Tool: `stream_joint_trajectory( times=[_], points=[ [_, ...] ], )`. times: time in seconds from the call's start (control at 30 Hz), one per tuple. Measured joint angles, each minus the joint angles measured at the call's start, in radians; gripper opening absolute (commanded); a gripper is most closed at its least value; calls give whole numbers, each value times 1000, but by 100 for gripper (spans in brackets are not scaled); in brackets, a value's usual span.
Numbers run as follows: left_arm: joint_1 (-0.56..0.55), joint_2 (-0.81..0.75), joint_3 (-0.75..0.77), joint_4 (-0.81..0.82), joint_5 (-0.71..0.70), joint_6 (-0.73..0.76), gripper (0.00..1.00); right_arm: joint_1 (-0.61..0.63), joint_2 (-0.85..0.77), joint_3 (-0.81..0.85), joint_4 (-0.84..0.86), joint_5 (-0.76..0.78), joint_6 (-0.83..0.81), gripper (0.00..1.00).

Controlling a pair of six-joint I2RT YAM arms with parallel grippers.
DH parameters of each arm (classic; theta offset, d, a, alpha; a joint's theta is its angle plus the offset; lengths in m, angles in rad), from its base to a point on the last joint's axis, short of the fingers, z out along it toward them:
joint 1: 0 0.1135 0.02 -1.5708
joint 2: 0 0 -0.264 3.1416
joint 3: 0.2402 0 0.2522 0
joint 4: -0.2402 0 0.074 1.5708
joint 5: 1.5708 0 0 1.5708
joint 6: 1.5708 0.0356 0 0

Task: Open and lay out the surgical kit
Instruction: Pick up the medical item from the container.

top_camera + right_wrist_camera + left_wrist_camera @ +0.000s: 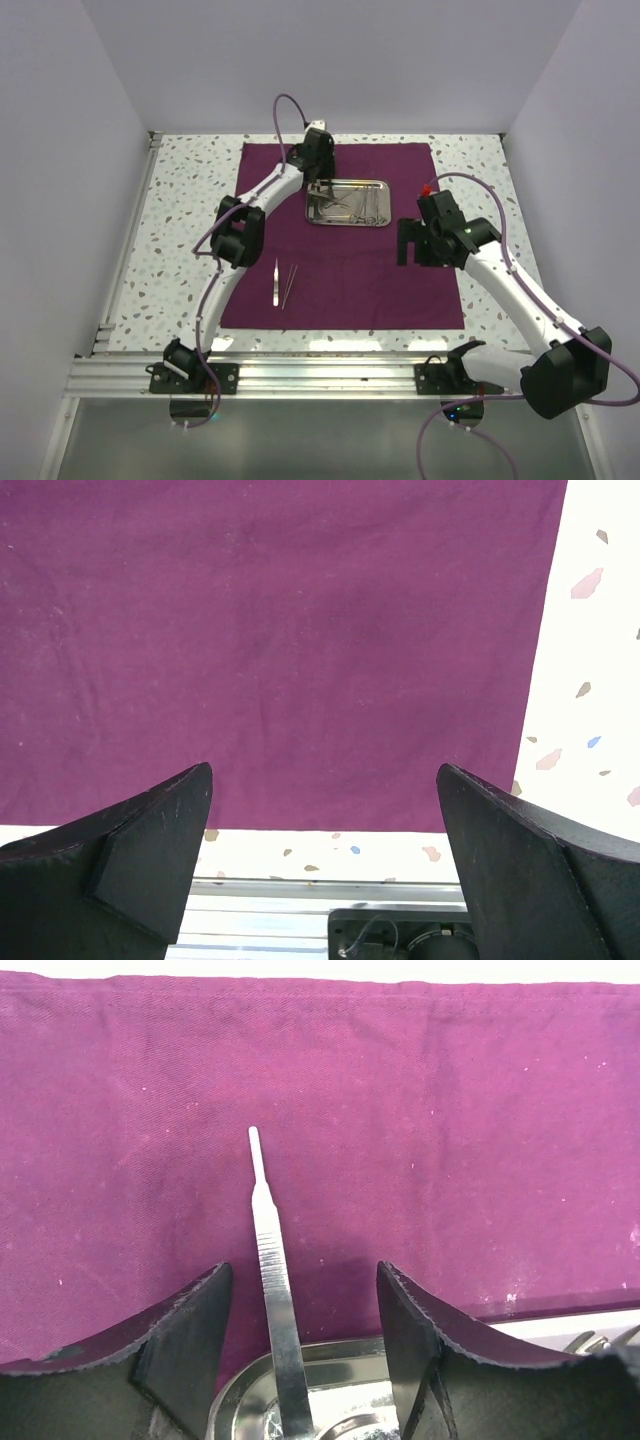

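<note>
The dark purple cloth [340, 270] lies spread flat on the table. On its far half sits the steel tray [388, 204] with several thin silver instruments [352, 206] in it. Two slim silver tools, tweezers [275, 283] and another [290, 286], lie on the cloth's near left. My left gripper [318, 184] hangs over the tray's left end. In the left wrist view a flat ribbed silver instrument [268, 1250] pokes out over the tray's rim [340, 1352], and the left gripper [305, 1268] is open around it with a gap on each side. My right gripper [415, 243] is open and empty above the cloth [280, 630].
The cloth's near edge and the speckled tabletop [590, 680] show in the right wrist view, with the aluminium rail [300, 900] beyond. White walls close in the table on the left, right and far sides. A side rail [128, 250] runs along the left edge.
</note>
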Motion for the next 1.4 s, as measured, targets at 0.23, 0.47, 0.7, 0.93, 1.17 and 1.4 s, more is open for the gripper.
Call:
stream_joint_trajectory(
  times=[0.23,0.47,0.7,0.93,1.17,1.4],
  points=[
    [0,0,-1,-15,-17,-2,45,0,-17,-11,0,0,-12,98],
    [0,0,-1,-32,-35,-2,25,0,-35,-27,3,2,-27,98],
    [-2,0,-1,-39,-45,-1,0,0,-39,-42,8,0,-37,98],
    [-2,0,-3,-37,-43,0,0,0,-40,-42,16,-2,-42,98],
    [-1,-7,-5,-40,-35,-3,0,0,-52,-49,21,-2,-42,98],
    [-6,-96,-58,-76,-36,-6,0,0,-79,-60,27,-2,-40,98]
  ],
)
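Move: The slim metal handle lies between the left hand's half-open fingers, projecting over the tray's far rim near its left corner; its middle is about 2 cm back, 1 cm left and 1 cm below the hand. The tray's centre sits some 6 cm back and 7 cm right, with the clamps roughly 6 cm back and 12 cm right, both about 2 cm lower. From the right hand, the handle is about 32 cm ahead, 23 cm left and 12 cm lower. Sideways first: the left hand eases about 1 cm to its left and barely lower while its fingers close from well over half open and pinch the metal handle just behind its ribbed part. After a short hold with the grip kept, it lifts the handle about 3 cm off the tray rim, drawing back about 1 cm. ##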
